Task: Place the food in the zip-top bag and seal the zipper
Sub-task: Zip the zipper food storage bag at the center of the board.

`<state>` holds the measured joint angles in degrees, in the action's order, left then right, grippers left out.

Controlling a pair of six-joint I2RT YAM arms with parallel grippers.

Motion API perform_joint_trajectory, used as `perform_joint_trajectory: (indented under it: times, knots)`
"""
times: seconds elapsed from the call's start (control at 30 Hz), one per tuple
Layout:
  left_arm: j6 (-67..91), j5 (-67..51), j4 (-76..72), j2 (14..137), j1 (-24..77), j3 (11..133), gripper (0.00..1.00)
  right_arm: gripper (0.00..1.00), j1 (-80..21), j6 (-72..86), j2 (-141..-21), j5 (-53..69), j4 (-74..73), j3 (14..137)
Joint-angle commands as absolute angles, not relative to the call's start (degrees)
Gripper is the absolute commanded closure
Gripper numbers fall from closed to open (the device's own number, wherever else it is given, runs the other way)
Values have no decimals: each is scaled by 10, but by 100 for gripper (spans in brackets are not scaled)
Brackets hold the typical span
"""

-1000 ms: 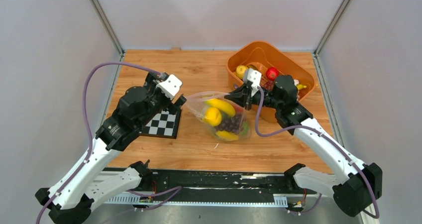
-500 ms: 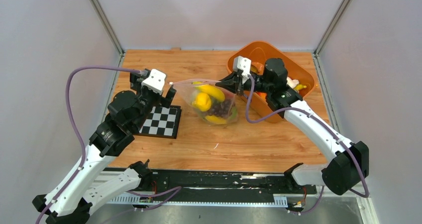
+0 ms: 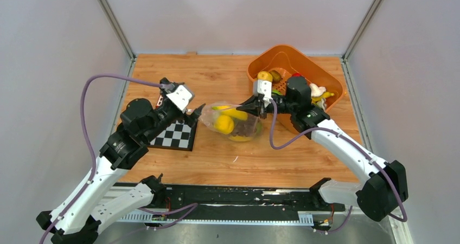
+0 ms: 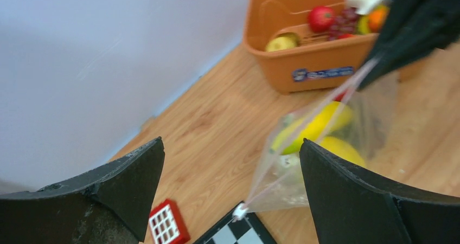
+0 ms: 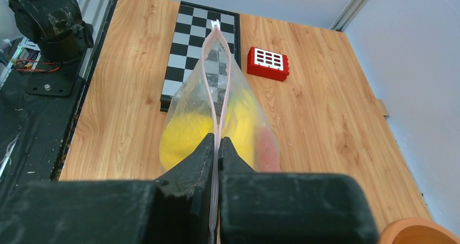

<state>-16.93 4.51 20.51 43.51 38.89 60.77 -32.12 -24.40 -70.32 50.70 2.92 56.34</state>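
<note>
The zip-top bag (image 3: 232,122) hangs just above the table, stretched sideways. It holds food: a banana (image 3: 234,113), a round yellow fruit (image 3: 223,124) and purple grapes (image 3: 248,126). My right gripper (image 3: 255,107) is shut on the right end of the zipper (image 5: 216,87), whose two pink sides stand slightly apart midway along. My left gripper (image 3: 196,113) is open at the bag's left corner (image 4: 239,211). That corner shows low in the gap between the fingers (image 4: 347,190), touching neither. More food (image 3: 264,76) lies in the basket.
The orange basket (image 3: 325,81) stands at the back right, just behind my right arm. A checkerboard (image 3: 176,135) lies under my left gripper, and a small red block (image 5: 267,63) lies beside it on the far side. Grey walls close in the wooden table.
The right gripper carried the bag toward the back and left, then a little lower again. The left gripper drew back from the bag, then returned to its left corner, open throughout.
</note>
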Motion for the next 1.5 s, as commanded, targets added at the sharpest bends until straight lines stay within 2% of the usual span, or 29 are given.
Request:
perform_joint_trajectory:
  times: [0.0, 0.33, 0.6, 0.77, 0.9, 1.0, 1.1, 1.23, 1.33, 1.43, 1.47]
  knots:
    - [-244, -155, 214, 447, 388, 603, 0, 100, -323, -260, -680, 524, 41, 573]
    - [-321, -262, 283, 550, 388, 651, 0, 100, -323, -258, -675, 529, 28, 572]
    - [-304, -230, 286, 604, 388, 674, 1, 100, -323, -258, -670, 531, 24, 573]
    - [-297, -218, 282, 623, 388, 682, 7, 100, -323, -258, -668, 533, 22, 573]
    - [-304, -223, 297, 640, 388, 692, 18, 100, -323, -257, -665, 536, 23, 574]
    - [-304, -223, 303, 651, 388, 698, 32, 100, -323, -255, -664, 537, 24, 573]
    - [-304, -229, 305, 653, 388, 700, 49, 100, -323, -256, -663, 532, 22, 572]
    - [-306, -226, 300, 648, 388, 695, 76, 100, -323, -255, -663, 524, 26, 568]
    - [-304, -222, 296, 648, 388, 696, 83, 100, -323, -252, -665, 518, 30, 570]
    - [-299, -218, 291, 650, 388, 698, 98, 100, -323, -243, -669, 503, 36, 575]
    - [-296, -213, 286, 651, 388, 697, 100, 99, -323, -239, -670, 496, 38, 577]
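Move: The zipper edge of the hanging bag, where the left fingers will shut, is about 9 cm right of the open left hand, level with it in reach and some 10 cm lower. The right fingers pinching that edge are roughly 13 cm right, 1 cm ahead and 9 cm lower, so that spot is about 4 cm to the right hand's left. From the left hand, the round yellow fruit in the bag is some 8 cm right, 3 cm back, 20 cm down. The left fingers close across the zipper edge and pinch the strip, just short of the right fingertips. To get there, the open left hand swings right and down, nearly 10 cm each way, while the wrist turns about 30 degrees clockwise, rolls its left side up and tips slightly down; the fingers shut only once it has almost stopped. The right hand keeps its pinch, easing back about 1 cm. ##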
